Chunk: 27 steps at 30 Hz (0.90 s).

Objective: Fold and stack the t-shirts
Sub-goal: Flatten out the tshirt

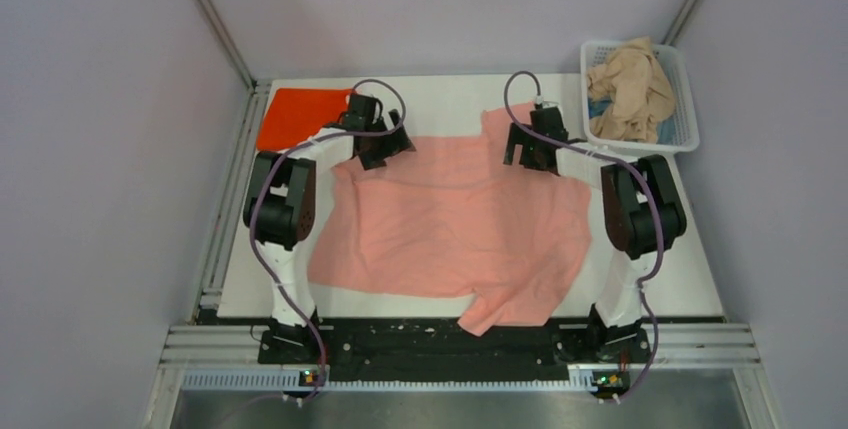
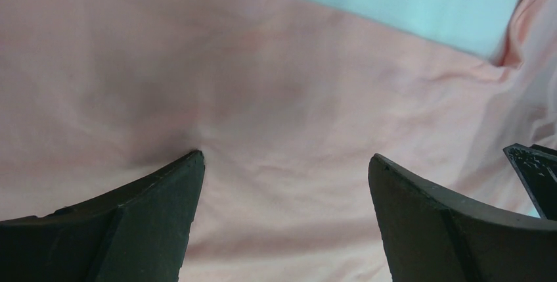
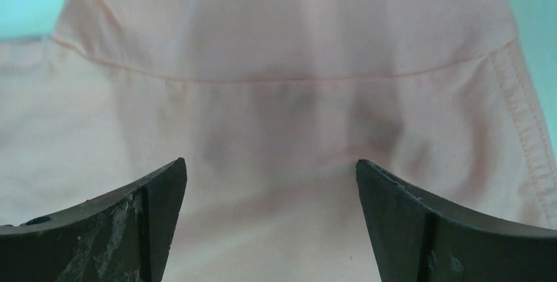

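A salmon-pink t-shirt [image 1: 455,224] lies spread over the middle of the white table, one sleeve hanging over the near edge. My left gripper [image 1: 385,149] hovers open over its far left corner; the left wrist view shows only pink cloth [image 2: 282,98] between the spread fingers [image 2: 164,210]. Over the shirt's far right part my right gripper [image 1: 528,152] is open too, with a sleeve seam [image 3: 282,78] ahead of its fingertips [image 3: 407,216]. A folded orange-red t-shirt [image 1: 298,114] lies flat at the far left. A beige-tan t-shirt [image 1: 630,89] is bunched in the basket.
The white lattice basket [image 1: 684,99] stands at the far right corner of the table [image 1: 680,279]. Grey walls enclose the table on the left, right and back. Both arm bases sit on the black rail along the near edge.
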Tool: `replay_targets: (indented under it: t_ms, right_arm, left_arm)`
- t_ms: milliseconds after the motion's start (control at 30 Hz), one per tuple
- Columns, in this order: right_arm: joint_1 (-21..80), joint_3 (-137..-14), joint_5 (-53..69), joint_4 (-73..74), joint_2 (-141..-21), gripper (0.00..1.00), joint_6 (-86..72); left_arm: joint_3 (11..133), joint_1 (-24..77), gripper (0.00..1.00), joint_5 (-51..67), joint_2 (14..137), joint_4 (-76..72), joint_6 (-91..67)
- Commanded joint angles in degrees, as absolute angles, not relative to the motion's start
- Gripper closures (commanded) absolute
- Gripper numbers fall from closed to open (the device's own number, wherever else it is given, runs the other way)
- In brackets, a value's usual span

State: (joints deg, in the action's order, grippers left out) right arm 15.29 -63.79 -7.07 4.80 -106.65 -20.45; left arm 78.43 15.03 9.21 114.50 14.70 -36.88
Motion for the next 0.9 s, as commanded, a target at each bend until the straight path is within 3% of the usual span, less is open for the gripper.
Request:
replay_targets:
  t_ms: [0,367,567,700,867]
  right_arm:
    - [10.9,-70.3,-8.9,9.7,-113.2,0.01,-20.8]
    - [7.4,-96.5,-8.8,18.3,-128.3,0.01,-17.0]
    - [7.5,-101.4,-7.4,19.1,-125.8,0.01,-15.0]
    - [8.5,-93.6,-7.0,16.2,-115.0,0.01,-15.2]
    - [8.7,-75.0,-5.4,9.6,-95.6,0.01,-19.9]
  left_arm:
    - [85.2,14.9,0.01,13.3,121.7,13.4,-36.8]
    - [110.1,13.7,0.01,14.0,137.4,17.9,-38.3]
    - [118.1,13.4,0.01,16.1,137.3,20.1,-36.2]
    - [111.4,14.4,0.01,15.4,127.5,19.9,-34.3]
    - [90.0,17.4,0.01,9.4,107.2,17.3,-33.9]
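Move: Both open hands are on the pink t-shirt, with the cloth about 3 cm below each hand point. Its middle lies some 18 cm back and 14 cm right of the left hand, and 17 cm back and 21 cm left of the right hand. The folded red shirt sits about 24 cm left and 12 cm ahead of the left hand. From the right hand, the far sleeve lies about 13 cm ahead and 4 cm left, the laundry basket roughly 14 cm ahead and 27 cm right. Forward and a little right, both hands sweep side by side about 12 cm with fingers wide open, their tips pressing on the pink t-shirt and dragging it towards the table's far side. Then both lift off and draw back about 5 cm, the left rising some 2 cm, the right more steeply, about 4.5 cm. ##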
